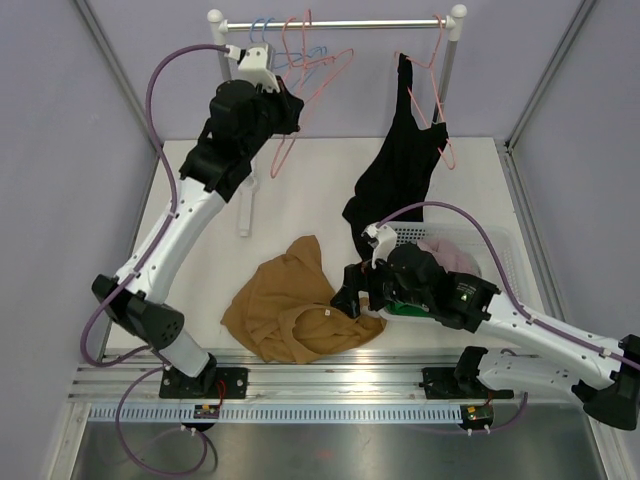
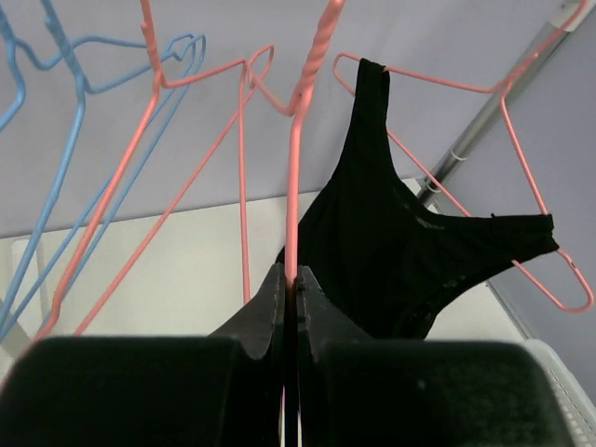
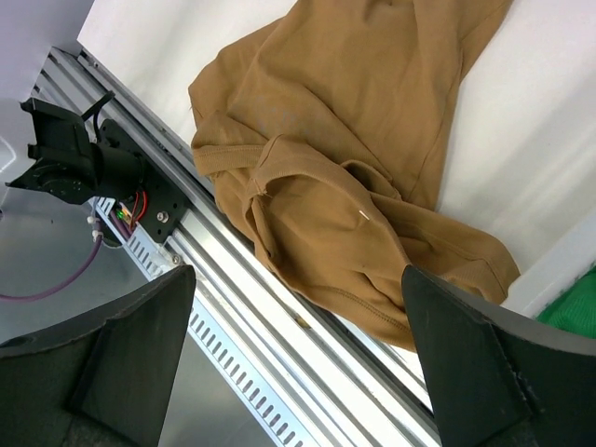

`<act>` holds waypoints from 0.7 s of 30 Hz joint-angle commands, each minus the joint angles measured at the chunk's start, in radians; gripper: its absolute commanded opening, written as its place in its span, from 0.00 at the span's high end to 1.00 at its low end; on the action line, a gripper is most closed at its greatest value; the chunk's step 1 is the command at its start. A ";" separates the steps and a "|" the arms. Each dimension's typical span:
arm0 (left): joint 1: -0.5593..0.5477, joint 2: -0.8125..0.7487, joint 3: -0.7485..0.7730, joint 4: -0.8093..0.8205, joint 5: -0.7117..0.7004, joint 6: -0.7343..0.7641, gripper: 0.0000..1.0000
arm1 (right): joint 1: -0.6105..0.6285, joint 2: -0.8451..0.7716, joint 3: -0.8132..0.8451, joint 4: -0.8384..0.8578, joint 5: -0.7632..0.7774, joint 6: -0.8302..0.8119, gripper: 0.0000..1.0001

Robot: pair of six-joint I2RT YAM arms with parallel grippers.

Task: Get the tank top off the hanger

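A brown tank top lies crumpled on the white table near the front edge, off any hanger. My right gripper hovers just over its right edge, open and with nothing between the fingers. Up at the rail, my left gripper is shut on the wire of a bare pink hanger. A black tank top hangs by both straps from a second pink hanger at the rail's right end.
The white clothes rail spans the back and carries blue hangers. A white basket with pink cloth stands at the right. An aluminium mounting rail runs along the front edge.
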 commanded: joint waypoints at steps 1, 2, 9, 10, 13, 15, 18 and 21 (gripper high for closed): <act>0.043 0.118 0.158 -0.015 0.102 -0.015 1.00 | 0.008 -0.048 -0.024 0.027 0.027 0.012 0.01; 0.049 0.148 0.223 -0.026 0.105 -0.018 1.00 | 0.008 -0.053 -0.027 0.022 0.030 0.011 0.00; 0.081 0.286 0.356 -0.129 0.018 -0.047 1.00 | 0.007 -0.079 -0.045 0.015 0.018 0.012 0.00; 0.083 0.282 0.339 -0.130 -0.003 -0.053 1.00 | 0.008 -0.085 -0.050 0.018 0.016 0.012 0.01; 0.092 0.220 0.203 -0.071 -0.039 -0.076 1.00 | 0.007 -0.094 -0.055 0.025 0.015 0.015 0.01; 0.096 0.167 0.135 -0.019 -0.063 -0.087 1.00 | 0.008 -0.088 -0.053 0.030 0.015 0.011 0.01; 0.110 0.133 0.068 -0.002 -0.090 -0.104 1.00 | 0.007 -0.068 -0.042 0.024 0.024 0.005 0.00; 0.119 0.108 0.034 0.003 -0.097 -0.109 1.00 | 0.008 -0.048 -0.038 0.032 0.036 0.002 0.00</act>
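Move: My left hand holds the emptied pink hanger. The spot on the rail for its hook is about 9 cm ahead, 3 cm left and 8 cm above. Another pink hanger hooks on roughly 9 cm ahead and 4 cm left at rail height; the blue hangers hook on some 3 cm left of that. The black tank top hangs about 8 cm ahead, 21 cm right and 10 cm below. From my right hand the rail spot is some 37 cm ahead, 13 cm left and 31 cm up. With my left fingers still shut on the bare pink hanger, I reach forward about 8 cm to carry its hook over the rail. As that reach slows I sink some 6 cm to bring the hook down, then draw left about 3 cm towards the blue hangers and slightly back. My wrist dips and turns counter-clockwise, each a little under 10 degrees; I don't let go. ##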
